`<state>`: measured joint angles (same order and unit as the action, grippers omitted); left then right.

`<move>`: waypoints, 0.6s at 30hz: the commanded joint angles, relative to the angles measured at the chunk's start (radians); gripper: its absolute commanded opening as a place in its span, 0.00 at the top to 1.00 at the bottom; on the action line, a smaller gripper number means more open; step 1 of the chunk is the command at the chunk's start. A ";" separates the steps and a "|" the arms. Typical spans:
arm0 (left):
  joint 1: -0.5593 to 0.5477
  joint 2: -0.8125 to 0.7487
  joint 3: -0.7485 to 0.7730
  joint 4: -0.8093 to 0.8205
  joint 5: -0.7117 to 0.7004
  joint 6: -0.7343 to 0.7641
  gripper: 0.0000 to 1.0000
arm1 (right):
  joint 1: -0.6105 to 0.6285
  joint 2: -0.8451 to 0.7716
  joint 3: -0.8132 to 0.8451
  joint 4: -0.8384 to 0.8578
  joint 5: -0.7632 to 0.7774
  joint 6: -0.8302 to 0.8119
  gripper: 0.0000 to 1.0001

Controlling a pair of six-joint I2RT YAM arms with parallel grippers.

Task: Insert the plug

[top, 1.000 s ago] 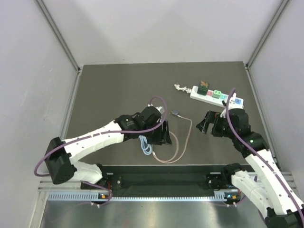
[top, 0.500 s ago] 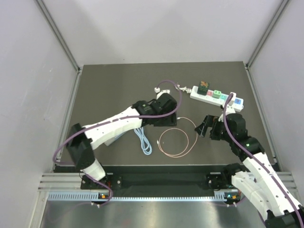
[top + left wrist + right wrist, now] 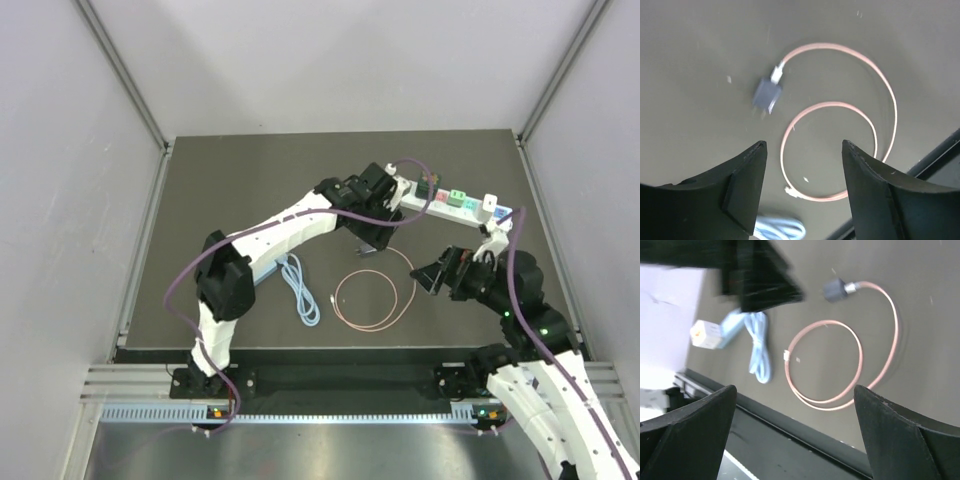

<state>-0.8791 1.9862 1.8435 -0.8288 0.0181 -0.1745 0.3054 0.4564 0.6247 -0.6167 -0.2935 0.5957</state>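
Note:
The plug (image 3: 767,95) is a small dark grey block on the end of a pink cable (image 3: 875,125) that lies coiled on the dark mat. In the right wrist view the plug (image 3: 834,290) lies at the top. My left gripper (image 3: 804,145) hangs open above the mat just short of the plug, with nothing between its fingers. From above, the left gripper (image 3: 366,240) is beside the white power strip (image 3: 455,205). My right gripper (image 3: 432,275) is open and empty, to the right of the pink coil (image 3: 375,300). Its jaws (image 3: 795,390) stand wide at the coil's right edge.
A light blue cable (image 3: 300,290) with a white plug (image 3: 705,335) lies left of the coil, partly under the left arm. The power strip has coloured sockets, one holding a dark plug (image 3: 430,183). The mat's front edge and black rail (image 3: 790,440) run just below the coil.
The left arm has swung back and slightly to the right, towards the power strip, its jaws widening a little. The pink cable now lies as a round coil. The right arm shifted slightly.

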 commanded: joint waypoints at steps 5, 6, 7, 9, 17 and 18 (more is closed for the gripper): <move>0.086 0.147 0.138 -0.069 0.157 0.273 0.30 | 0.000 -0.100 0.147 -0.025 -0.041 -0.022 0.00; 0.085 0.163 0.148 -0.072 0.146 0.288 0.30 | 0.000 -0.125 0.145 -0.023 -0.042 -0.023 0.00; 0.085 0.180 0.160 -0.088 0.134 0.309 0.30 | 0.001 -0.133 0.145 -0.029 -0.042 -0.027 0.00; 0.086 0.235 0.207 -0.111 0.091 0.326 0.31 | 0.000 -0.148 0.153 -0.038 -0.033 -0.034 0.00; 0.086 0.348 0.258 -0.104 0.094 0.369 0.32 | 0.000 -0.156 0.133 -0.031 -0.027 -0.022 0.00; 0.086 0.358 0.261 -0.105 0.085 0.368 0.32 | 0.000 -0.154 0.132 -0.029 -0.029 -0.022 0.00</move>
<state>-0.7929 2.3302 2.0563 -0.9295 0.1108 0.1585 0.3054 0.3080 0.7471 -0.6601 -0.3168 0.5770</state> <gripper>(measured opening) 0.680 0.996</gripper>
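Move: The dark plug lies on the table about 6 cm ahead of the left hand, roughly 1 cm to its right and some 13 cm below. Its pink cable loops about 7 cm behind that hand and 3 cm right; the blue cord bundle is about 4 cm back and 14 cm left, the white power strip some 17 cm ahead and 22 cm right. From the right hand the plug is about 16 cm ahead, 16 cm left and 18 cm below. The dark plug is approached from above by the left hand, which first eases forward about 4 cm, then sinks some 10 cm, turning roughly 15 degrees clockwise and bringing its fingers steeper. They stay about two-thirds open, with the plug coming between and just beyond their tips. The right hand rises about 7 cm, backing off slightly and tipping up, then holds still. ##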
